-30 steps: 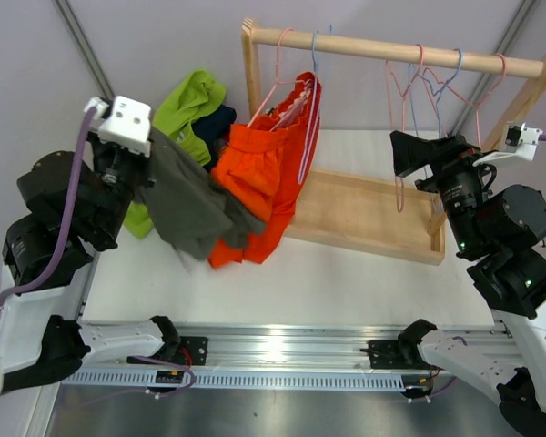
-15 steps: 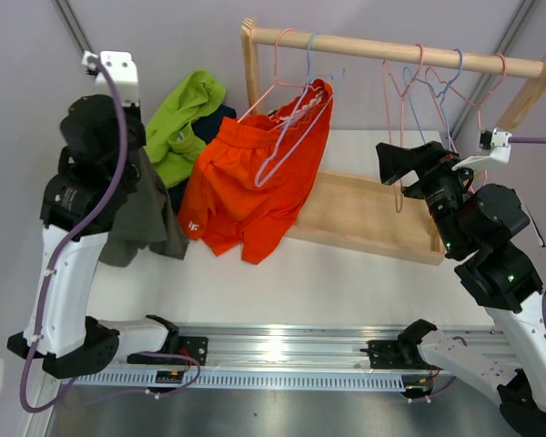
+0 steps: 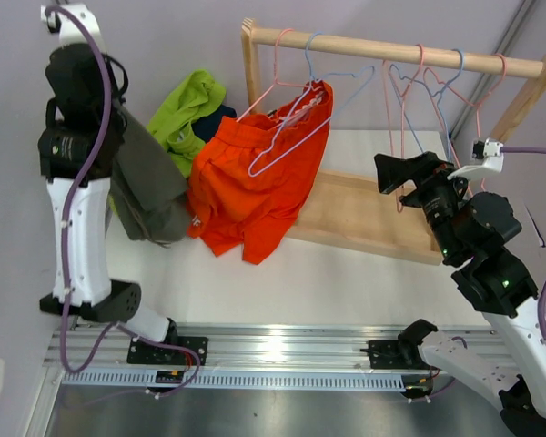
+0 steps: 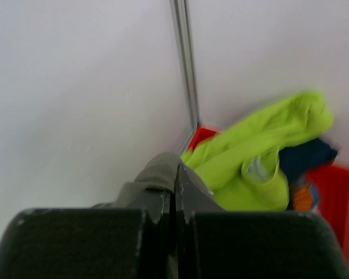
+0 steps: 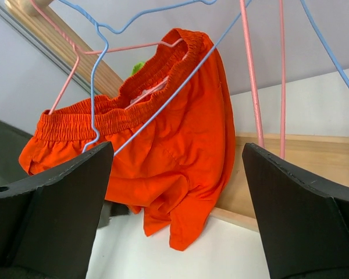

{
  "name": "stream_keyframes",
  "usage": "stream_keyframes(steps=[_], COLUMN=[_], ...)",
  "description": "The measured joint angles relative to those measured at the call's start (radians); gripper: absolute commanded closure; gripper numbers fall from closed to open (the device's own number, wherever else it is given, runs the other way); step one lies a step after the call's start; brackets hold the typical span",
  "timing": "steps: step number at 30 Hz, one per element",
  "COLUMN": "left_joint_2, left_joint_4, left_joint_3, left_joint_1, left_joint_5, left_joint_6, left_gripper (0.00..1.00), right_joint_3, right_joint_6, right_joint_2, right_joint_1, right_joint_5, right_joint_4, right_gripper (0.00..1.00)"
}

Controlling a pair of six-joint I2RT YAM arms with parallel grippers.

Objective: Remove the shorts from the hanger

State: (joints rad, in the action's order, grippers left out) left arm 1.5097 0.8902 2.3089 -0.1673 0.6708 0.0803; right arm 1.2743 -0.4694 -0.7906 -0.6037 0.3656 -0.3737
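My left gripper (image 3: 116, 137) is raised high at the far left and shut on the grey shorts (image 3: 150, 196), which hang from it down to the table. In the left wrist view the jaws (image 4: 175, 180) pinch a grey fold (image 4: 157, 171). The bright orange shorts (image 3: 255, 187) hang on a pink hanger (image 3: 271, 91) behind an empty blue hanger (image 3: 296, 137) on the wooden rack (image 3: 391, 52). The lime green shorts (image 3: 189, 109) and dark navy shorts (image 3: 220, 120) lie behind. My right gripper (image 3: 385, 175) is open and empty, facing the orange shorts (image 5: 163, 133) from the right.
Several bare pink and blue hangers (image 3: 428, 86) hang on the right half of the rail. The rack's wooden base (image 3: 364, 214) lies across the table's back. The grey wall (image 4: 75, 87) is close on the left. The arm mounting rail (image 3: 282, 350) runs along the near edge.
My left arm has swung left with the grey shorts, pulling them clear of the orange shorts. The orange shorts and their hanger swung. My right gripper moved slightly left.
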Motion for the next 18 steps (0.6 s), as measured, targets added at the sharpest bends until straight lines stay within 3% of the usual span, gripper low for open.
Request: stream_keyframes(steps=[3, 9, 18], left_joint_2=[0.102, 0.189, 0.319], left_joint_4=[-0.053, -0.164, -0.459], left_joint_3=[0.117, 0.191, 0.222], left_joint_1=[0.020, 0.030, 0.050], left_joint_5=[0.007, -0.024, -0.362], left_joint_6=[-0.002, 0.005, -0.083], left_gripper=[1.00, 1.00, 1.00], right_joint_3=[-0.007, -0.037, -0.125], right_joint_6=[0.000, 0.002, 0.001], right_joint_2=[0.000, 0.007, 0.013], right_joint_1=[0.003, 0.013, 0.022], right_joint_5=[0.000, 0.000, -0.012], right_joint_4=[-0.003, -0.002, 0.017], right_gripper=[0.01, 0.01, 0.01])
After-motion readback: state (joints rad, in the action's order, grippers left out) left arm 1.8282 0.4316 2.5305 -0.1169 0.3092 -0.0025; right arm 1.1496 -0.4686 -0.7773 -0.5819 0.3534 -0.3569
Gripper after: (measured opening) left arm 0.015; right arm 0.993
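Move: My left hand, holding the olive shorts, has the red bin about 19 cm ahead, 5 cm right and 48 cm below; the heaped lime shorts lie about 25 cm ahead, 8 cm right and 38 cm down. My open right hand has the empty blue hanger roughly 18 cm ahead, 13 cm left and 6 cm lower, and the orange shorts some 15 cm ahead, 26 cm left and 25 cm down. With my left fingers still shut on the olive shorts, I carry them forward about 13 cm, rising and drifting right some 6 cm each, out above the bin; my wrist tips up about 20 degrees while turning clockwise. Meanwhile my open right hand sinks roughly 5 cm beside the hangers and closes on nothing. ##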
